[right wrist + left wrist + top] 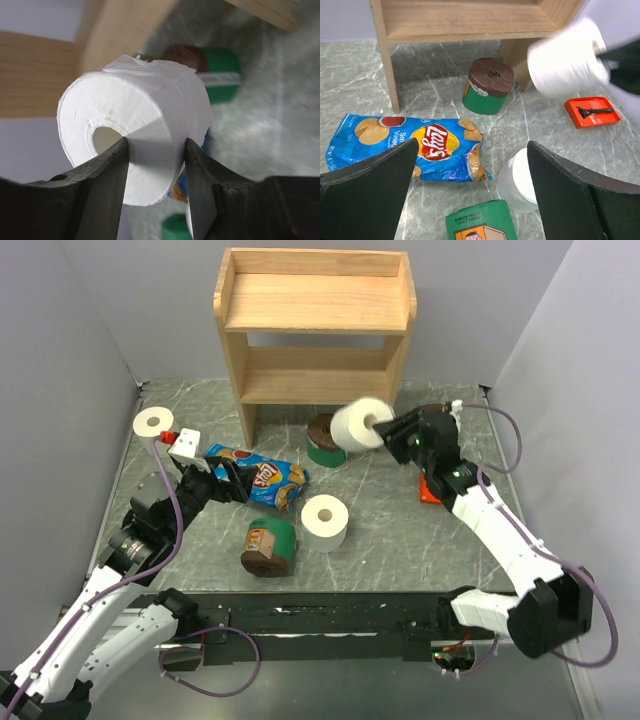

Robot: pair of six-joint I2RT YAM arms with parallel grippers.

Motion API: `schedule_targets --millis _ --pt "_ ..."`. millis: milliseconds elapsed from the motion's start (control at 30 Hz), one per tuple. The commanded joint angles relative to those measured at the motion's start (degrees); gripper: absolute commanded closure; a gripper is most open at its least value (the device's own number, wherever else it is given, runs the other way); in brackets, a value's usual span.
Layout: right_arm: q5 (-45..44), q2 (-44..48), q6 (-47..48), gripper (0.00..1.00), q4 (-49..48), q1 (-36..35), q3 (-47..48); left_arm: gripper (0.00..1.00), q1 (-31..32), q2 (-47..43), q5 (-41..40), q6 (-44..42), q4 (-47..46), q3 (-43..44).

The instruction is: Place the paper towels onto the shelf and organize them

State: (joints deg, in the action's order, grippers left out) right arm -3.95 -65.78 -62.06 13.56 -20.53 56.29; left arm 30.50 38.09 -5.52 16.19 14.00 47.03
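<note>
The light-wood shelf (312, 332) stands at the back with both tiers bare. My right gripper (386, 430) is shut on a white toilet paper roll (358, 425), holding it in the air in front of the shelf's right leg. One finger (107, 170) sits in the hollow core and the other outside the wall of the roll (135, 115). A green roll (324, 440) stands below it. Another white roll (324, 522) and a green roll (268, 545) on its side rest mid-table. A further white roll (152, 423) sits far left. My left gripper (472, 150) hangs open over the table, holding nothing.
A blue chip bag (262, 478) lies flat under my left gripper (228, 480). An orange razor package (428, 491) lies partly hidden under my right arm. Grey walls close in the table on the left, the right and behind the shelf.
</note>
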Motion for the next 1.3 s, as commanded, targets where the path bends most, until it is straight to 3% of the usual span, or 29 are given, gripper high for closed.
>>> schedule_targets --millis 0,133,567,1267 --pt "-4.49 -4.26 -6.66 0.67 -17.15 -0.47 7.25 0.04 0.7 0.23 2.53 0.07 -2.84 0.96" --pt "-6.42 -7.52 -7.46 0.67 -21.64 -0.47 11.19 0.04 0.96 0.06 2.36 -0.01 -2.57 1.23" --pt "-12.84 -16.04 -9.56 0.67 -20.59 -0.56 19.99 0.04 0.96 -0.38 3.41 0.25 -3.1 1.05" --pt "-24.71 -23.6 -8.34 0.63 -8.2 -3.55 30.28 0.04 2.11 -0.99 3.06 -0.1 -2.93 1.14"
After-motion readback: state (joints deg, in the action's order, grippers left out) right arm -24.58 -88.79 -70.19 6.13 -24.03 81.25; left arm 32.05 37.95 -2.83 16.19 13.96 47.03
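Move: The white paper roll is already pinched in the right hand, in the air in front of the shelf. Its place, the right end of the lower shelf board, lies about 16 cm ahead of that hand, 4 cm left and 4 cm up. A bamboo roll stands on the table 8 cm ahead, 8 cm left and 20 cm below the hand; another is 8 cm ahead and 15 cm right. From the left hand the place is some 28 cm ahead and 17 cm right. The white roll is carried by the right hand forward about 12 cm and up some 8 cm, rising out of the open space in front of the shelf and then going in nearly level between the two boards, just inside the right upright. The wrist swings about 20 degrees clockwise and tips the fingers up some 10 degrees, while they keep their pinch. ##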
